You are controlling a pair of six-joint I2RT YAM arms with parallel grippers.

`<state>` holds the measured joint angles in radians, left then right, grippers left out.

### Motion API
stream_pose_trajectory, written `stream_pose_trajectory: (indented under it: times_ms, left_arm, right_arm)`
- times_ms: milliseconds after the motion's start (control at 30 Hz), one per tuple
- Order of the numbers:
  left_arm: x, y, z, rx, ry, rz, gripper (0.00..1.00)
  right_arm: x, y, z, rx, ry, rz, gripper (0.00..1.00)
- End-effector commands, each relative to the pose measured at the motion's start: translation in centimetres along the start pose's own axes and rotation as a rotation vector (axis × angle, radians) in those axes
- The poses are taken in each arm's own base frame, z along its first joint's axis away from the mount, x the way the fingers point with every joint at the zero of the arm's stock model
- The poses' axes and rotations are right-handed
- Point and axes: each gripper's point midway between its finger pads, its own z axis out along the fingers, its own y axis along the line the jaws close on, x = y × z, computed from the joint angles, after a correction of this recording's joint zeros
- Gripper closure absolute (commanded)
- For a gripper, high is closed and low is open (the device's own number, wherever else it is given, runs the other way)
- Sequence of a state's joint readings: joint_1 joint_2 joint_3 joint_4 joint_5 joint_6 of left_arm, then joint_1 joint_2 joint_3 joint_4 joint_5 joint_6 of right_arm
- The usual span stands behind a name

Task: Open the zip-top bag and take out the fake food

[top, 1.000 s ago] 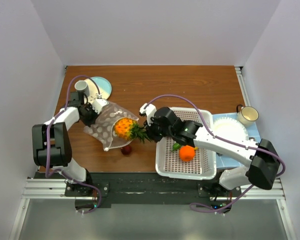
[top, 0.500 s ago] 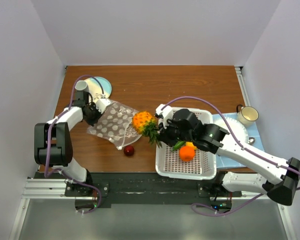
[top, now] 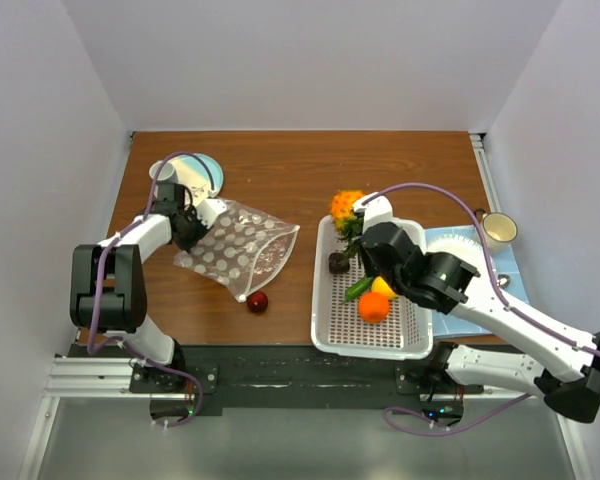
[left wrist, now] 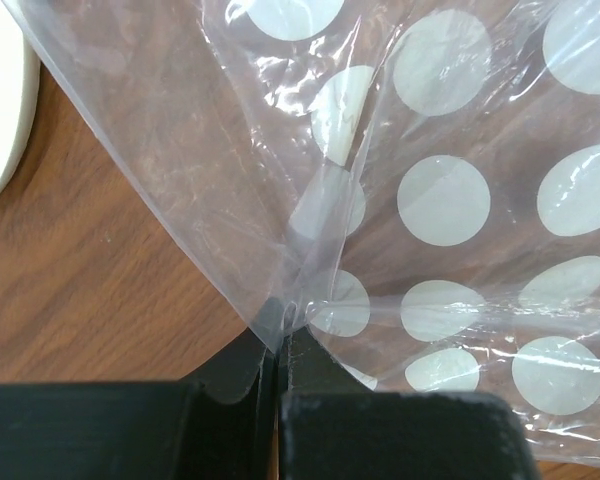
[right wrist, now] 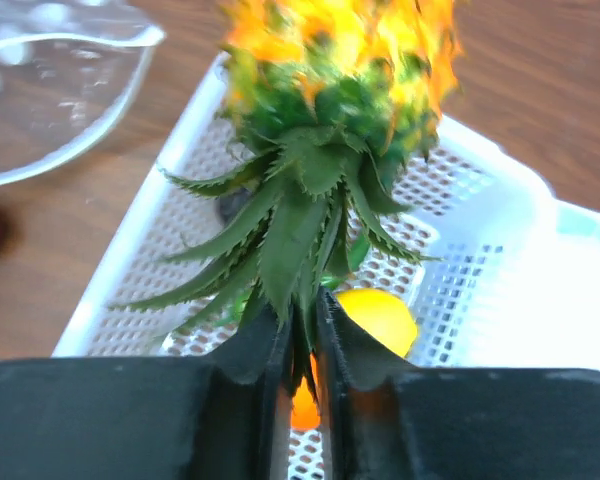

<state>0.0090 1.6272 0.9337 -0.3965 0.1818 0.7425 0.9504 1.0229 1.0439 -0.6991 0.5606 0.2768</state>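
Note:
The clear zip-top bag (top: 242,245) with white dots lies flat on the table, and no food shows inside it. My left gripper (top: 188,228) is shut on its left edge, and in the wrist view the plastic (left wrist: 430,180) is pinched between the fingertips (left wrist: 280,335). My right gripper (top: 358,232) holds a fake pineapple (top: 346,205) by its green leaves (right wrist: 310,230) over the far-left corner of the white basket (top: 370,345). An orange (top: 373,308), a lemon (top: 383,288), a green piece (top: 359,288) and a dark piece (top: 337,262) lie in the basket.
A small red fruit (top: 257,301) sits on the table in front of the bag. A pale blue plate (top: 202,175) with a grey cup (top: 163,172) is at the far left. A white plate (top: 465,255) and a mug (top: 496,229) stand right of the basket.
My right arm pulled the pineapple out of the bag and carried it right, to the basket's far-left corner. The bag went flat. My left gripper kept its hold on the edge.

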Motion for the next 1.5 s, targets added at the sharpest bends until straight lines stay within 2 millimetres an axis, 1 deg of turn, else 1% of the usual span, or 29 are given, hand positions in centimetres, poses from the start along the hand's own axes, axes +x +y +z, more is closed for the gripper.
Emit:
stream_pose_trajectory:
  times_ms: [0, 33, 67, 100, 133, 200, 233, 267, 300, 333, 367, 400, 467, 500, 533, 600, 633, 667, 700, 733, 767, 833, 867, 967, 1100, 1167, 1400, 1433, 1467]
  left_arm:
    - [-0.7, 0.2, -0.6, -0.008, -0.028, -0.001, 1.0]
    - [-0.9, 0.4, -0.7, -0.009, -0.034, -0.005, 1.0]
    - [-0.9, 0.4, -0.8, -0.01, -0.034, -0.01, 1.0]
    - [-1.0, 0.4, -0.8, -0.012, -0.037, -0.01, 1.0]
    - [-0.9, 0.6, -0.9, -0.02, -0.033, -0.013, 1.0]
    - [-0.9, 0.8, -0.9, -0.033, -0.033, -0.011, 1.0]
    - [-0.9, 1.0, -1.0, -0.042, -0.031, -0.015, 1.0]
    - [-0.8, 1.5, -0.9, -0.062, -0.024, -0.018, 1.0]
    - [-0.5, 1.7, -1.0, -0.073, -0.018, -0.029, 1.0]
    - [-0.3, 2.1, -0.9, -0.082, -0.01, -0.038, 1.0]
    - [-0.1, 2.4, -0.9, -0.095, 0.0, -0.045, 1.0]
    - [0.4, 2.8, -0.9, -0.104, 0.01, -0.057, 1.0]
    - [1.2, 3.2, -0.7, -0.118, 0.031, -0.067, 1.0]
    - [1.8, 3.5, -0.8, -0.127, 0.039, -0.076, 1.0]
    - [2.2, 3.3, -0.8, -0.124, 0.045, -0.08, 1.0]
    - [2.7, 3.5, -1.0, -0.138, 0.049, -0.076, 1.0]
    - [3.1, 3.3, -1.1, -0.14, 0.054, -0.073, 1.0]
    - [3.3, 3.4, -1.2, -0.151, 0.055, -0.067, 1.0]
    - [3.6, 3.4, -1.3, -0.155, 0.062, -0.07, 1.0]
    - [3.8, 3.4, -1.3, -0.156, 0.065, -0.073, 1.0]
    - [3.9, 3.4, -1.4, -0.153, 0.065, -0.079, 1.0]
    - [3.9, 3.7, -1.6, -0.16, 0.063, -0.085, 1.0]
    - [4.0, 3.9, -1.7, -0.165, 0.063, -0.088, 1.0]
    - [4.0, 4.3, -1.8, -0.169, 0.063, -0.101, 1.0]
    - [4.0, 4.5, -1.7, -0.164, 0.063, -0.105, 1.0]
    - [3.9, 4.5, -1.7, -0.161, 0.059, -0.105, 1.0]
    - [3.7, 4.4, -1.7, -0.148, 0.052, -0.094, 1.0]
    - [3.8, 4.4, -1.7, -0.147, 0.052, -0.095, 1.0]
    - [3.8, 4.4, -1.8, -0.147, 0.052, -0.092, 1.0]
  right_arm:
    - [0.2, -1.4, 1.0, 0.138, 0.036, -0.005, 0.62]
    - [0.3, -1.1, 1.2, 0.129, 0.047, -0.009, 0.49]
    - [0.2, -0.8, 1.4, 0.117, 0.052, -0.015, 0.18]
    - [-0.3, -0.5, 1.2, 0.1, 0.041, -0.008, 0.02]
    - [-0.8, -0.3, 1.2, 0.083, 0.03, -0.03, 0.01]
    - [-2.5, 0.7, 0.8, 0.014, -0.031, -0.006, 0.01]
    - [-3.1, 1.1, 0.6, -0.018, -0.055, -0.034, 0.01]
    - [-4.5, 1.9, 0.4, -0.068, -0.103, -0.021, 0.01]
    - [-5.6, 3.5, -0.3, -0.157, -0.132, -0.017, 0.01]
    - [-6.3, 4.5, -0.5, -0.217, -0.157, -0.03, 0.01]
    - [-7.7, 5.8, -0.8, -0.277, -0.208, -0.017, 0.01]
    - [-7.8, 8.0, -0.6, -0.371, -0.198, -0.034, 0.01]
    - [-8.0, 10.3, 0.1, -0.446, -0.195, -0.057, 0.01]
    - [-7.5, 12.3, 1.0, -0.488, -0.162, -0.085, 0.01]
    - [-6.9, 13.9, 1.3, -0.548, -0.136, -0.108, 0.01]
    - [-6.5, 16.6, 1.5, -0.625, -0.126, -0.137, 0.02]
    - [-5.0, 18.1, 2.8, -0.639, -0.079, -0.164, 0.01]
    - [-4.8, 19.0, 3.4, -0.649, -0.085, -0.169, 0.01]
    - [-3.6, 20.1, 4.0, -0.661, -0.062, -0.192, 0.01]
    - [-2.0, 21.0, 5.5, -0.655, -0.022, -0.221, 0.01]
    - [-1.0, 21.9, 6.2, -0.659, -0.004, -0.238, 0.01]
    - [0.0, 22.9, 7.4, -0.66, 0.014, -0.264, 0.01]
    - [1.4, 23.9, 8.4, -0.665, 0.046, -0.283, 0.01]
    - [2.5, 25.6, 9.5, -0.686, 0.065, -0.303, 0.01]
    - [3.4, 27.4, 9.7, -0.736, 0.073, -0.325, 0.01]
    - [3.7, 27.7, 10.2, -0.733, 0.081, -0.331, 0.01]
    - [5.8, 28.6, 12.4, -0.718, 0.132, -0.358, 0.01]
    - [6.8, 28.7, 13.1, -0.707, 0.153, -0.371, 0.01]
    - [7.3, 28.5, 13.4, -0.691, 0.167, -0.379, 0.01]
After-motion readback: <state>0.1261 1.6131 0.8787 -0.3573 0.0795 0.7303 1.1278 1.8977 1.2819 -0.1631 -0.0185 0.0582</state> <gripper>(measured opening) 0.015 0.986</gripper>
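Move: About 27 cm to the left of the right hand, 3 cm back and some 20 cm below it lies the red fruit on the table. The right hand still pinches the pineapple's leaves over the tray, whose middle is about 3 cm right, 1 cm ahead and 21 cm down. The bag's middle lies 14 cm farther out than the red fruit and 4 cm left of it. From the left hand, the red fruit is about 17 cm right and 15 cm back. Opening wide, the right hand lets go of the pineapple's leaves with a small dip over the tray, lifts slightly, then sweeps some 26 cm left and down to the red fruit, turning about 40 degrees counter-clockwise and stopping with open fingers around or just above it. Meanwhile the left hand keeps its pinch on the bag and drags it about 5 cm left, clear of the fruit. ##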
